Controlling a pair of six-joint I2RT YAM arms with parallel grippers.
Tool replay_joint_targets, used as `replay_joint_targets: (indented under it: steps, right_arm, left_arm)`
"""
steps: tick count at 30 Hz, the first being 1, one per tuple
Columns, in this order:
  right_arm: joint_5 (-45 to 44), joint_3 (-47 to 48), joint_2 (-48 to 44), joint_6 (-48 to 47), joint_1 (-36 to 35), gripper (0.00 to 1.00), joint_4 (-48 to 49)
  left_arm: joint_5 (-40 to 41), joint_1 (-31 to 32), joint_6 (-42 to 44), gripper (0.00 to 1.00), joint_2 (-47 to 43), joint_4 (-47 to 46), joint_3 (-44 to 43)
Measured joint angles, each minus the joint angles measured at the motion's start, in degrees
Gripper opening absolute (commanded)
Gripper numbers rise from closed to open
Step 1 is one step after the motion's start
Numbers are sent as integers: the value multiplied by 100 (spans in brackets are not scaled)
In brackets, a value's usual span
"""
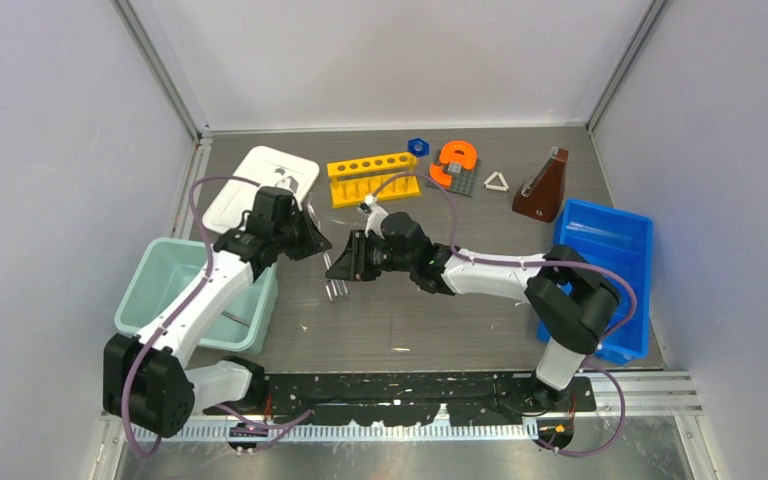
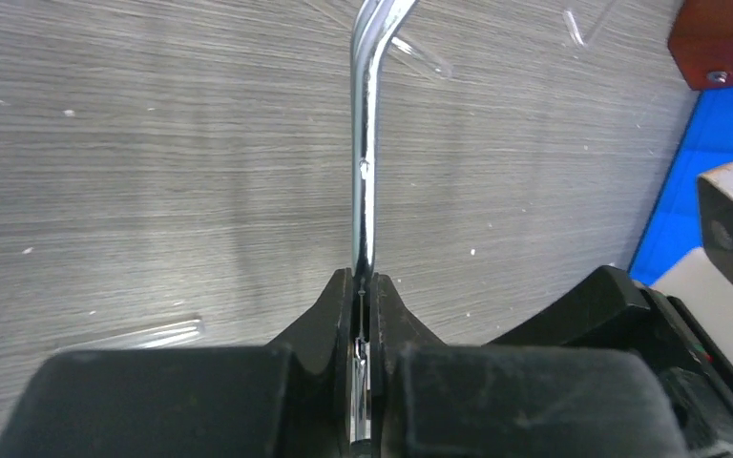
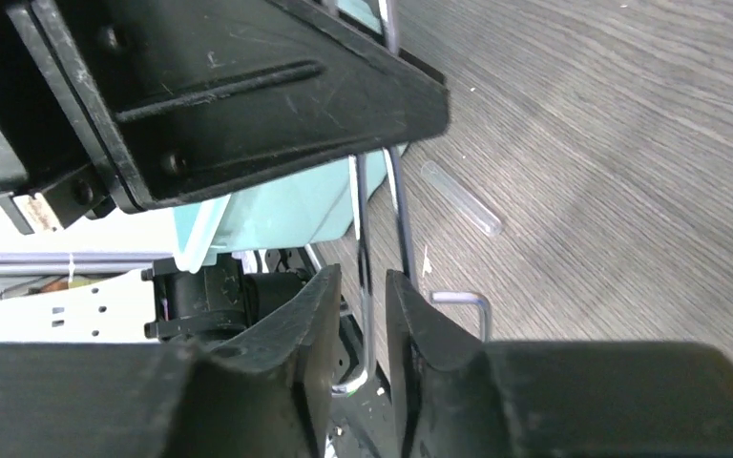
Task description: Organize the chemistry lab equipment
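My left gripper (image 1: 317, 244) is shut on the wire metal tongs (image 1: 334, 287) and holds them above the table's middle. In the left wrist view the tongs (image 2: 365, 172) stick out forward from the shut left gripper (image 2: 364, 282). My right gripper (image 1: 346, 263) faces it closely. In the right wrist view the right gripper (image 3: 363, 283) is slightly open, with one wire of the tongs (image 3: 362, 219) in the gap between its jaws. A thin clear rod (image 3: 460, 197) lies on the table nearby. The yellow six-hole rack (image 1: 372, 178), blue hexagonal piece (image 1: 418, 146), white triangle (image 1: 497, 181) and brown block (image 1: 543, 188) stand at the back.
A teal bin (image 1: 160, 290) stands at the left, with a white lid (image 1: 250, 190) behind it. A blue bin (image 1: 610, 235) stands at the right. The orange horseshoe piece (image 1: 455, 158) sits on its grey base between the rack and the triangle.
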State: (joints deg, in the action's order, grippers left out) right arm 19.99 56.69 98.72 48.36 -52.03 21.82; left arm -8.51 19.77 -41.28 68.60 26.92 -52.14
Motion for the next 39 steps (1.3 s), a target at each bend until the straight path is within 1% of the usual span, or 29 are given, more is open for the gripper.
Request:
replay_joint_targets:
  steps: [1,2,3,5,8,11,15,18,23,29,31,34,39]
  right_arm:
    - [-4,7,-33,-26,-4,54,-85]
    - [-28,9,-74,-26,-4,60,-190]
    - [-72,15,-151,-79,-13,68,-334]
    - [-181,17,-345,-173,-15,77,-629]
    - [-369,17,-776,-313,-15,83,-1008]
    - [-579,4,-1325,-409,-15,98,-1266]
    - [-887,-44,-1989,-531,-15,100,-1469]
    - [-1167,-127,-2299,-634,-15,100,-1665]
    - [-1733,-269,-2452,-761,-13,100,-2085]
    - [-2168,-636,-2719,-876,2,100,-2369]
    - [-2245,-688,-2789,-920,2,100,-2428]
    - [-2354,-693,-2796,-946,2,98,-2500]
    - [-2640,-520,-2529,-946,20,95,-2986]
  left_arm:
    - [55,11,13,0,-37,37,0]
    - [160,11,42,0,-85,116,-11]
    - [260,9,70,0,-144,197,-26]
    - [520,4,120,0,-297,474,-144]
    - [968,4,131,0,-595,826,-400]
    - [1506,4,157,0,-920,1204,-763]
    - [2319,0,269,0,-1290,1624,-1196]
    - [3123,-4,317,0,-1561,1906,-1344]
    - [4293,-225,310,0,-1808,2411,-1342]
    - [5289,-514,-24,0,-1834,2769,-1080]
    - [5440,-702,-146,0,-1832,2828,-901]
    - [5416,-1207,-302,2,-1788,2828,-627]
    - [4907,-2142,-551,4,-1554,2796,-111]
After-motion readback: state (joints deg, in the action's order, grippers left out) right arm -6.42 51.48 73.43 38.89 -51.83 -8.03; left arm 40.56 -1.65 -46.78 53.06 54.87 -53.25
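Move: My left hand already has the metal tongs pinched. The green bin they go to is centred about 28 cm to its left, 11 cm back and 11 cm below. The white lid lies beyond the bin, some 15 cm left of this hand, 13 cm ahead and 15 cm down. From my right hand, whose barely parted fingers straddle the tongs' handle legs, the bin is roughly 32 cm left, 6 cm back and 10 cm lower. I open my right fingers wide, freeing the tongs' handles, and draw that hand about 12 cm right, up and then back down. My left hand keeps its pinch, lifts the tongs about 12 cm and sweeps them some 26 cm left and a little back to the green bin, swinging the wrist counter-clockwise, then lowers them over it. ##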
